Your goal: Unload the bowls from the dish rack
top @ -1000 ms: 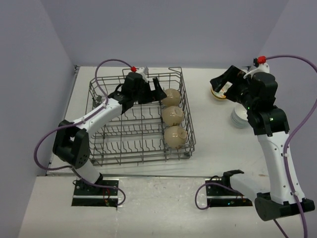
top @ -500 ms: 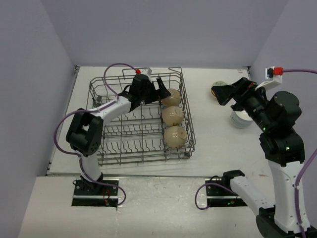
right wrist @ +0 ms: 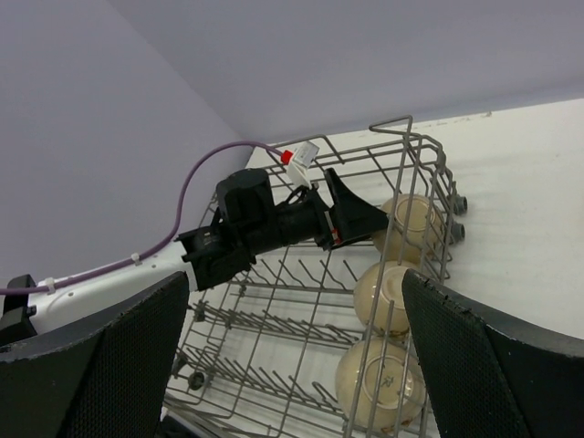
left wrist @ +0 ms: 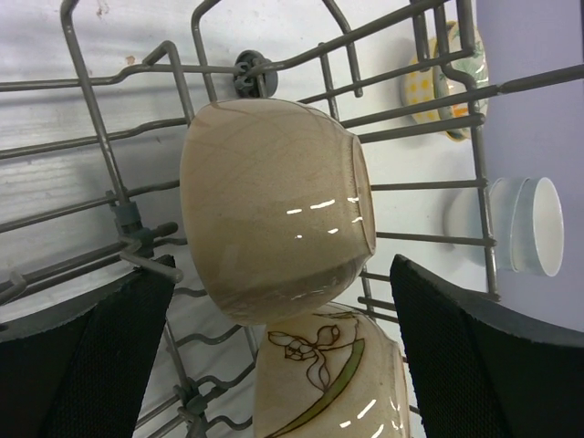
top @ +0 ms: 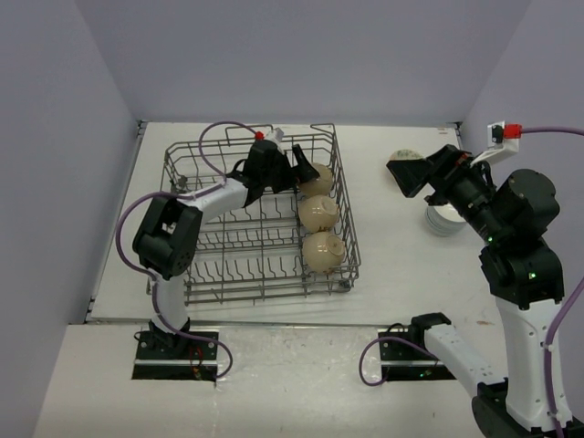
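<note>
The grey wire dish rack (top: 242, 251) stands left of centre. Three beige bowls lie on their sides along its right wall: far (top: 317, 179), middle (top: 318, 213), near (top: 324, 253). My left gripper (top: 297, 167) is inside the rack at the far bowl. In the left wrist view its open jaws (left wrist: 283, 265) flank that bowl (left wrist: 274, 205) without touching it, and the flower-painted middle bowl (left wrist: 328, 383) lies below. My right gripper (top: 415, 173) hangs open and empty above the table on the right. It half hides a yellow bowl (top: 401, 157). Stacked white bowls (top: 443, 219) sit nearby.
In the right wrist view, the open right gripper (right wrist: 294, 278) looks across at the rack (right wrist: 301, 347) and the left arm (right wrist: 265, 228). The rack's wall wires stand between the left gripper and the yellow bowl (left wrist: 444, 82) and white stack (left wrist: 529, 226) outside.
My left gripper has pushed further right along the rack's far row to the far beige bowl. My right arm has risen higher above the table and swung to face the rack.
</note>
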Tool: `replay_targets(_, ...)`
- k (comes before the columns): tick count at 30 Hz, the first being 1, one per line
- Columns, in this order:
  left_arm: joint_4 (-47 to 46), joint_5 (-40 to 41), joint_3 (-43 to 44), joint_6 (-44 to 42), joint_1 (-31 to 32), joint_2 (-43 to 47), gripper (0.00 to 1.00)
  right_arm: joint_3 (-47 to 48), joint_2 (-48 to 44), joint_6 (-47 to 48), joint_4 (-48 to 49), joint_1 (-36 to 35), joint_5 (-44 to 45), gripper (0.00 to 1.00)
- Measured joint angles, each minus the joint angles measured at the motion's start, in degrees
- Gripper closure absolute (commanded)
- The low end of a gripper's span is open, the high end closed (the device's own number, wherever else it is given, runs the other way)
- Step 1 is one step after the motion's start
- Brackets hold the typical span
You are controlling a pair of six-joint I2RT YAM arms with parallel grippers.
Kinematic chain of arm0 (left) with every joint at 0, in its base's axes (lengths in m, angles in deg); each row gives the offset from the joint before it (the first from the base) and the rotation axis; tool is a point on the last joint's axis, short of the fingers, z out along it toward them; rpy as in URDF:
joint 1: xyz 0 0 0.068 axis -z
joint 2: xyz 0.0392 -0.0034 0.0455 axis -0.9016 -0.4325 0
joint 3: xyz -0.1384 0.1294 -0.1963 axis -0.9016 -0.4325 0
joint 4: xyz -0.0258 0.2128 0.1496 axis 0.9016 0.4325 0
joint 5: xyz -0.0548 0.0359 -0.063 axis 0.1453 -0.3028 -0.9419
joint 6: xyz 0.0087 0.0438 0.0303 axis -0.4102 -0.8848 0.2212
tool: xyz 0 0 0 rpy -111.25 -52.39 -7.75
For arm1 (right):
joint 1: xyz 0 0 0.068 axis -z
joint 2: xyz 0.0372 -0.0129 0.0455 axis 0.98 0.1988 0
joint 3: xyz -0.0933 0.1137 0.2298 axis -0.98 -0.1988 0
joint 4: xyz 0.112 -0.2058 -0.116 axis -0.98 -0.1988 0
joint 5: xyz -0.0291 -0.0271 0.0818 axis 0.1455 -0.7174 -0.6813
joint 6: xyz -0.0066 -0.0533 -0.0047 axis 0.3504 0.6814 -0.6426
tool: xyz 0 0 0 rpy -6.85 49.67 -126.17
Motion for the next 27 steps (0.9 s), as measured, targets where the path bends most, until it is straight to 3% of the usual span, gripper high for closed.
replay_targets(8,-5.7,-3.2,-1.5,2.1,0.0,-0.3,0.05,0.1,0.3,0.2,0.0,-0.2,0.0,0.01)
replay_targets(16,-10.3,-5.4,-2.8,3.9,-0.2,-0.6,0.21,0.1,-0.2,0.6,0.0,-0.4,0.0,0.01)
replay_targets(27,-15.8,-7.5,-3.1,5.9,-0.5,-2.7,0.28,0.1,-0.2,1.3,0.0,-0.8,-0.2,0.01)
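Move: Just to the right of the left hand, about 4 cm right, 3 cm farther out and 3 cm lower, lies the farthest of the three beige bowls, on its side. The middle beige bowl sits some 10 cm nearer the base than that far bowl, and the rack's right side stands about 9 cm to the hand's right, 2 cm farther out. From the idle right hand the far bowl is roughly 22 cm ahead, 18 cm left and 36 cm below. Nudging rightwards at the far beige bowl, the left hand travels about 2.5 cm to its right and rises some 1.5 cm, rolling around 10 degrees so that its left side dips. Its wide-open fingers close by about a quarter, one fingertip coming against the bowl's open rim, with no pinch yet. ##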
